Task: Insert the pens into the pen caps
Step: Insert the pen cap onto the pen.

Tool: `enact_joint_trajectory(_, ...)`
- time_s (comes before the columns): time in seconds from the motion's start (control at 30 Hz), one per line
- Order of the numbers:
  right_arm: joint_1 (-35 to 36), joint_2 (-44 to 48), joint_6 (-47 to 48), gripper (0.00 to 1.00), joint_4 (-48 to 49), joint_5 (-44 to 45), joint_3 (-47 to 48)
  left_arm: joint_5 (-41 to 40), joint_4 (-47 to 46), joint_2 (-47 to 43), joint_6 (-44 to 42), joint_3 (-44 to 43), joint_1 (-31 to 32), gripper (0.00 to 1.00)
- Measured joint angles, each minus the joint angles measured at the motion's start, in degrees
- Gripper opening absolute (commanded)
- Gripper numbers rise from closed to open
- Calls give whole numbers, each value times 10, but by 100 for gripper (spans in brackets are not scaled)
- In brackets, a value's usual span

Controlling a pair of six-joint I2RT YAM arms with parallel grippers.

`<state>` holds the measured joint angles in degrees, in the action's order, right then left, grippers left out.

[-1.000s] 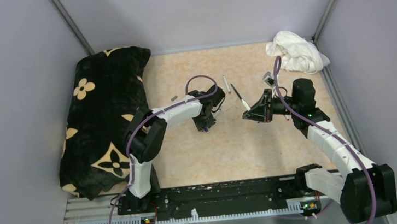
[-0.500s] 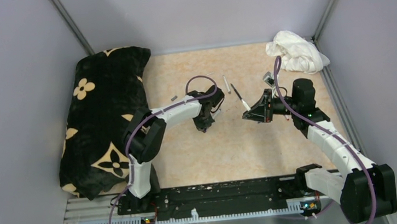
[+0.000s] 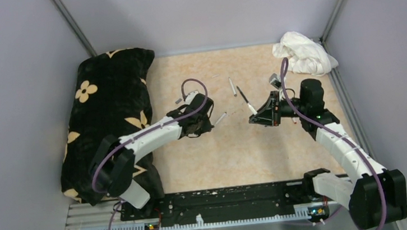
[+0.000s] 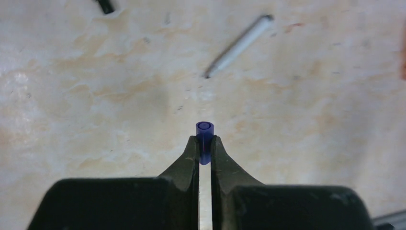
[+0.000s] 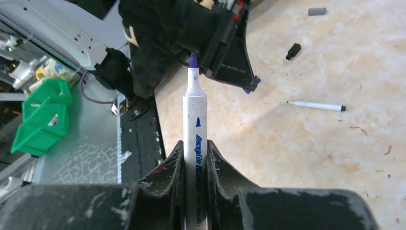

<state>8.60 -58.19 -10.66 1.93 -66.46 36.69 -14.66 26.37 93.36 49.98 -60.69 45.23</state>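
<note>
My left gripper point(image 4: 205, 141) is shut on a small blue pen cap point(image 4: 205, 129), which sticks out past the fingertips with its open end up, above the table. From above, the left gripper point(image 3: 205, 125) hangs near the centre. My right gripper point(image 5: 195, 146) is shut on a white pen point(image 5: 195, 120) with a bare blue tip, and the pen aims at the left gripper and its blue cap point(image 5: 252, 84). Seen from above, the right gripper point(image 3: 253, 119) stays apart from the left one. A loose white pen point(image 3: 220, 118) lies on the table between them.
A black cap point(image 5: 293, 50) and a grey cap point(image 3: 178, 101) lie behind the left arm. Two more pens point(image 3: 232, 85) point(image 3: 243, 96) lie further back. A black flowered cushion point(image 3: 106, 119) fills the left side. A white cloth point(image 3: 303, 53) sits in the back right corner.
My left gripper has shut on the blue cap and risen a little with it, uncovering the loose white pen. The right arm has not moved.
</note>
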Motion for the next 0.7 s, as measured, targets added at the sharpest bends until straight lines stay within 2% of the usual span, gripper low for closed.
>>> enact_joint_trajectory(0.23, 37, 5, 102, 0, -66, 3, 47, 49, -204, -168, -34, 97, 0, 0)
enact_joint_trajectory(0.37, 71, 27, 120, 0, -66, 21, 54, 73, -365, -249, -42, 159, 0, 0)
enact_joint_trajectory(0.57, 103, 49, 25, 0, 14, 60, 54, 114, -598, -274, -42, 185, 0, 0)
enact_joint_trajectory(0.7, 118, 49, -52, 0, 64, 79, 54, 147, -701, -252, -25, 174, 0, 0)
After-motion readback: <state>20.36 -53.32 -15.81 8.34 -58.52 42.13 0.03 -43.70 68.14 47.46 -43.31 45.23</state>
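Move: Low over the table, the left hand holds the blue cap. The blue pen's bare tip, standing up out of the right fingers, is about 14 cm to its right, 3 cm back and 20 cm higher. On the table 6 cm below, the white pen lies 6 cm ahead and 3 cm right, the black cap 9 cm ahead and 6 cm left. From the right hand, the blue cap is roughly 14 cm left, 6 cm ahead and 15 cm lower. Sweeping the blue cap up about 30 cm and some 5 cm to the right, the left hand swings its fingers nearly 80 degrees from steeply down to forward-right and slightly upward. The right hand brings the blue pen to meet it, rising some 7 cm and drifting left and a little back. Both grips stay shut. ##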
